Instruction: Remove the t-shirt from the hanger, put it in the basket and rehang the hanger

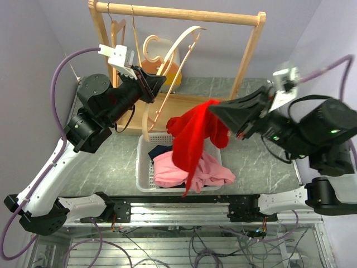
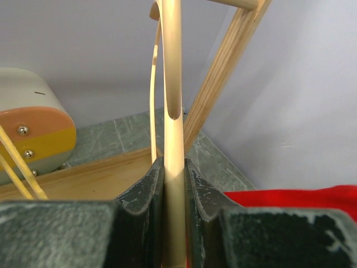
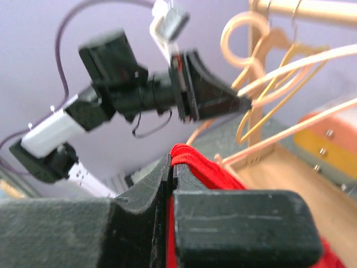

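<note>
My left gripper (image 1: 158, 84) is shut on a pale wooden hanger (image 1: 177, 56) below the wooden rail (image 1: 178, 13); in the left wrist view the hanger's arm (image 2: 173, 111) runs up between the closed jaws. My right gripper (image 1: 215, 111) is shut on the red t-shirt (image 1: 192, 137), which hangs off it, free of the hanger, above the white basket (image 1: 143, 167). In the right wrist view the red t-shirt (image 3: 192, 162) is pinched between the jaws, with the left arm behind it.
The white basket holds a pink garment (image 1: 189, 170) and a dark one (image 1: 158, 151). Other hangers (image 1: 117, 28) hang on the rail. An orange and yellow object (image 1: 167, 72) sits behind the rack's wooden base (image 1: 178, 109).
</note>
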`<state>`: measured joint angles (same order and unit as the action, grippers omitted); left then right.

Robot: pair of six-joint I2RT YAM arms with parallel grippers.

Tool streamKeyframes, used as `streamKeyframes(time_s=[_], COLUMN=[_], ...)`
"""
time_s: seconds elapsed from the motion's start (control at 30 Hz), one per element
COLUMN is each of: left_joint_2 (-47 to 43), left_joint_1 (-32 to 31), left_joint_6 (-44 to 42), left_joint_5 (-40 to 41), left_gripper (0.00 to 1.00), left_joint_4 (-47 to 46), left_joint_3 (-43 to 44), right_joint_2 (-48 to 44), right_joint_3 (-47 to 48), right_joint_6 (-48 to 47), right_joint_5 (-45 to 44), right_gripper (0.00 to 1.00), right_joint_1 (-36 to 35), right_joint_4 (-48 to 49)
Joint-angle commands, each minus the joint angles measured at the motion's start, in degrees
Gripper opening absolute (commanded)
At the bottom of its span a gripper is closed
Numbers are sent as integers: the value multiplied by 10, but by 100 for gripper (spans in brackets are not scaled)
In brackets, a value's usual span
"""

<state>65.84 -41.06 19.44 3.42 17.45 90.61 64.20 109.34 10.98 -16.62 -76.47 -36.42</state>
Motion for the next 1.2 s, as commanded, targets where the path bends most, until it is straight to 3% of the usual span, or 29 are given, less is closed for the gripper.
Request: streamKeyframes(time_s=[0.0,0.3,0.87,1.17], left_joint_2=[3,-2,3,4], left_joint_1=[1,1,1,2], left_joint_6=[-12,-26,-47,-44], left_joint_5=[12,25,43,44], left_gripper=[7,7,7,7], left_joint_4=[-4,5,6,1], left_joint_3=[20,19,31,24], right_joint_2=[30,72,36,11], right_joint_3=[88,205,201,141], right_joint_6=[-86,-158,-190,-192], right_joint_5=[-26,-2,16,-4], right_gripper=[0,0,0,0], right_joint_1=[-1,-1,-1,-1], right_joint_4=[34,84,156,180])
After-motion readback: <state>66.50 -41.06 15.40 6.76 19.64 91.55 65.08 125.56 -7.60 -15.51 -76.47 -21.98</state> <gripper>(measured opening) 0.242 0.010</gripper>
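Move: The right hand holds the red t-shirt, and the basket for it lies about 12 cm ahead, 10 cm to the left and some 50 cm below. The pink shirt in the basket is roughly 9 cm ahead, 5 cm left and 48 cm down; the light wooden hanger's middle is about 15 cm ahead, 17 cm left and 5 cm lower. From the left hand the basket lies some 4 cm back, 9 cm right and 45 cm below. Still pinching the red t-shirt in shut fingers, the right hand lifts it about 15 cm, fast at first and then slower, and carries it nearly 10 cm to the right, mostly late on, away from hanger and basket. The fingers tip upward by some 30 degrees. The left hand keeps its grip on the bare hanger, nearly still. ##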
